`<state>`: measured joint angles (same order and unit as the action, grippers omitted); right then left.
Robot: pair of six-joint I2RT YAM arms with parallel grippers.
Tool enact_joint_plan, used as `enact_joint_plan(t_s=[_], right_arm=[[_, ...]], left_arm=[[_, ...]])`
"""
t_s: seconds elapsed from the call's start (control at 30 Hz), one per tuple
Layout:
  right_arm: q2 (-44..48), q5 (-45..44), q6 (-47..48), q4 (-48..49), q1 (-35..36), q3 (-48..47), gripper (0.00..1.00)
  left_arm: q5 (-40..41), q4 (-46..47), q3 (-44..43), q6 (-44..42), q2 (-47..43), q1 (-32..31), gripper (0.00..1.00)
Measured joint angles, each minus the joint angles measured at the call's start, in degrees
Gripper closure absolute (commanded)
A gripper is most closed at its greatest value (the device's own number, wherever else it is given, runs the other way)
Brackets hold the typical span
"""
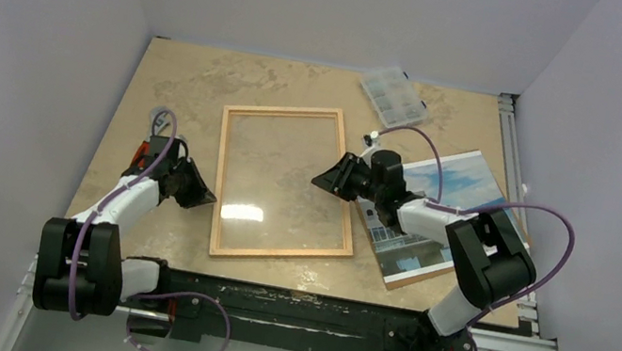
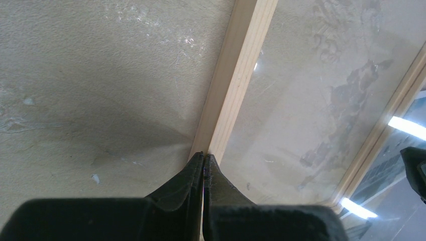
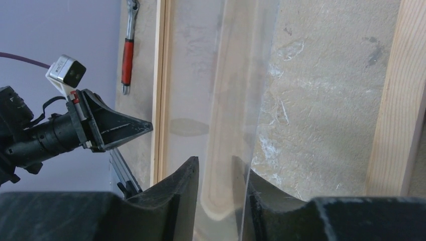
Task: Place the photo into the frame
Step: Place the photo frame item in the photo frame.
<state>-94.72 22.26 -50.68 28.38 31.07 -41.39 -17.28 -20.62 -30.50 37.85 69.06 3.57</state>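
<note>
The frame, thin light wood around a clear pane, lies flat mid-table. The photo lies face up to its right, partly under my right arm. My left gripper is shut, its tips at the frame's left rail. My right gripper hovers just inside the right rail. It is open, and the edge of the clear pane runs up through the gap, close to the right finger, unclamped.
A brown backing board shows under the photo's near edge. A clear compartment box sits at the back. A red-handled wrench lies left of the frame. An aluminium rail lines the right table edge, with walls close on three sides.
</note>
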Motion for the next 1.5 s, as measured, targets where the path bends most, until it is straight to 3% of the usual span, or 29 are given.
enact_joint_plan(t_s=[0.5,0.97,1.5], right_arm=[[-1.81,-0.83,4.94,-12.98,0.15,-7.10,0.29],[-6.27,-4.61,9.75,-23.19,0.39,-12.33,0.15],[-5.81,-12.09,14.32,-31.17,1.46,-15.93,0.10]], left_arm=[[-0.04,0.02,-0.02,0.00,0.04,-0.02,1.00],[-0.04,0.02,-0.02,0.00,0.07,-0.02,1.00],[-0.15,0.22,-0.02,0.02,0.20,-0.22,1.00]])
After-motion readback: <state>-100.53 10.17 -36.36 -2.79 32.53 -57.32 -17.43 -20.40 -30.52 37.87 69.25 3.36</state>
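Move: The clear pane's right edge still runs between the right gripper's part-open fingers. The frame's right rail, where that edge has to go, lies about 5 cm to this hand's right, level fore and aft, and 7 cm below. The middle of the frame is some 8 cm to the hand's left and 2 cm back, and the photo about 26 cm to its right and 5 cm back. From the left hand the right rail is about 27 cm to the right and 8 cm ahead. Lower the right gripper about 5 cm with the clear pane's edge between its fingers, easing it some 2 cm right and 2 cm forward towards the frame's right rail. Meanwhile spread the fingers from about a quarter open to nearly wide and tip them some 20 degrees more steeply down, ending with one finger at the pane's edge beside the rail. Keep the left gripper shut and still against the left rail. ##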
